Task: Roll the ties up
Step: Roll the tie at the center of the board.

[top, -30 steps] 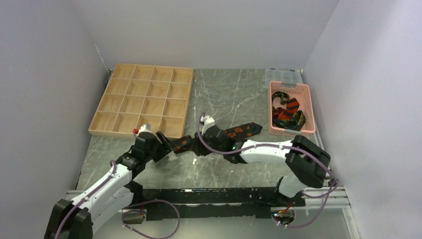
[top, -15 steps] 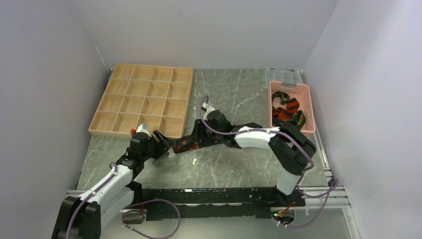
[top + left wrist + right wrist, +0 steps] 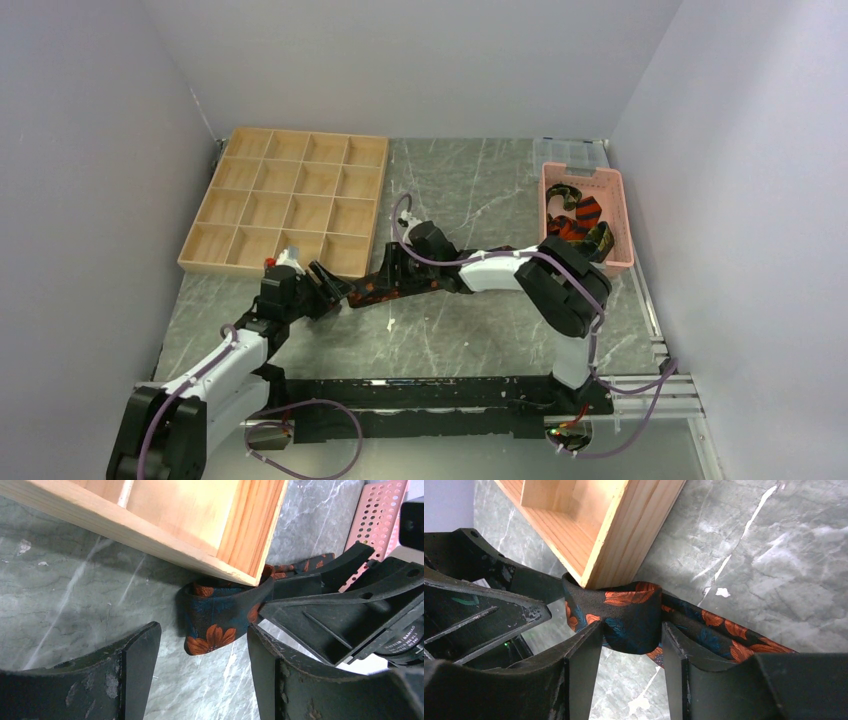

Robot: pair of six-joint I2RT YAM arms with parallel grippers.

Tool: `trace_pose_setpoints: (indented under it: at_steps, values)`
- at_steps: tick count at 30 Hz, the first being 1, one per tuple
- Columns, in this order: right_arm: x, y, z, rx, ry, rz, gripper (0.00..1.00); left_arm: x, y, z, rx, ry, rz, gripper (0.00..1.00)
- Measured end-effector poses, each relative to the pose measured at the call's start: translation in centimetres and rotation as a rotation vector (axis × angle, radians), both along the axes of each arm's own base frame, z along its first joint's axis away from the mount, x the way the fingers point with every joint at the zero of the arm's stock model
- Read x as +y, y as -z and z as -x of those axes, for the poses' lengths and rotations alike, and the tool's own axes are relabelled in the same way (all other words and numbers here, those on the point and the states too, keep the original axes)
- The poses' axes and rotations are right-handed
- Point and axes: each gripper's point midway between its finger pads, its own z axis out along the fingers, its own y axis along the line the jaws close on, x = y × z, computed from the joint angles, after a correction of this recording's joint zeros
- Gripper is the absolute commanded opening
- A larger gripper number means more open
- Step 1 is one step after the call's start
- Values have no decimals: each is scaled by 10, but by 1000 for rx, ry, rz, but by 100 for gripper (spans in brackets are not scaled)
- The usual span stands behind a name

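Note:
A black tie with orange leaf blotches (image 3: 372, 292) lies on the grey table by the near right corner of the wooden tray (image 3: 290, 200). Its end is folded over into a loop (image 3: 631, 612) that touches that corner. My right gripper (image 3: 633, 637) is open, and the loop sits between its fingertips (image 3: 586, 645). From the other side my left gripper (image 3: 202, 630) is open, with the folded end (image 3: 215, 630) just ahead of its fingers (image 3: 140, 655) and nothing between them. The rest of the tie trails right under the right arm. More striped ties (image 3: 578, 225) lie in the pink basket (image 3: 582, 172).
The compartmented wooden tray (image 3: 165, 515) stands at the back left, its corner right over both grippers. The pink slotted basket (image 3: 385, 510) is at the back right by a clear plastic box (image 3: 570, 150). The two grippers face each other a few centimetres apart. Grey walls close in on three sides.
My right gripper has moved lower and slightly left at the tie by the tray corner, folding it over, and its jaws have widened. The left gripper has shifted slightly and stayed open.

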Motion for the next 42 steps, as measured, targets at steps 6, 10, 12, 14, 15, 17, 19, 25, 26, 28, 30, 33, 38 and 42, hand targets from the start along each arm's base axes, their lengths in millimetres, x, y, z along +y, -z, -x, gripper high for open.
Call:
trace_pose_setpoints:
  at_steps: [6, 10, 12, 14, 15, 17, 19, 25, 26, 28, 30, 33, 38, 42]
  values:
    - [5, -1, 1, 22, -6, -33, 43, -2, -1, -1, -6, 8, 7, 69]
    - [9, -5, 3, 27, -8, -67, 38, -2, 1, 0, 0, 8, 6, 69]
    - [9, -4, 5, 40, -3, -81, 37, -2, 1, 0, -2, 8, 7, 69]
    - [8, -3, 6, 55, 6, -91, 36, -2, 0, -1, -3, 8, 7, 69]
    - [8, -3, 7, 62, 11, -97, 36, -2, 0, -1, -4, 8, 7, 69]
    - [7, -2, 9, 79, 22, -110, 35, -2, 1, 0, -3, 9, 7, 69]
    - [6, 0, 11, 94, 32, -121, 35, -1, 3, 1, 1, 9, 6, 69]
    - [4, 3, 18, 149, 57, -148, 33, -2, 5, 4, 5, 12, 9, 69]
    - [4, 3, 18, 155, 60, -155, 33, -2, 5, 4, 6, 13, 9, 69]
    - [5, 2, 18, 164, 66, -165, 33, -2, 5, 4, 6, 16, 11, 69]
    - [6, 2, 18, 171, 70, -171, 32, -3, 5, 4, 6, 18, 13, 69]
    - [7, 3, 19, 179, 74, -175, 32, -3, 6, 4, 9, 20, 13, 68]
    - [8, 7, 20, 183, 75, -174, 32, -4, 9, 5, 20, 32, 10, 68]
    - [7, 17, 22, 199, 78, -161, 32, -3, 10, 5, 20, 35, 4, 68]
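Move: Between the right fingertips and just past them stands the tie's loose fold, some 2 cm to that hand's left, 1 cm back and 1 cm below. The tray's near right corner is about 4 cm left and 2 cm ahead of the right hand, and the tie's left end about 6 cm left and 2 cm back. From the left hand, the fold lies roughly 6 cm right and 3 cm ahead, also slightly lower. Closing on the loose fold beside the tray corner, the right fingers narrow by well over a third and pinch it, while the hand rolls some 15 degrees clockwise, seen along its fingers. It draws back about 2 cm, then dips 1.5 cm towards the table at the end. The left hand stays open by the tie's left end, sinking about 1 cm. ##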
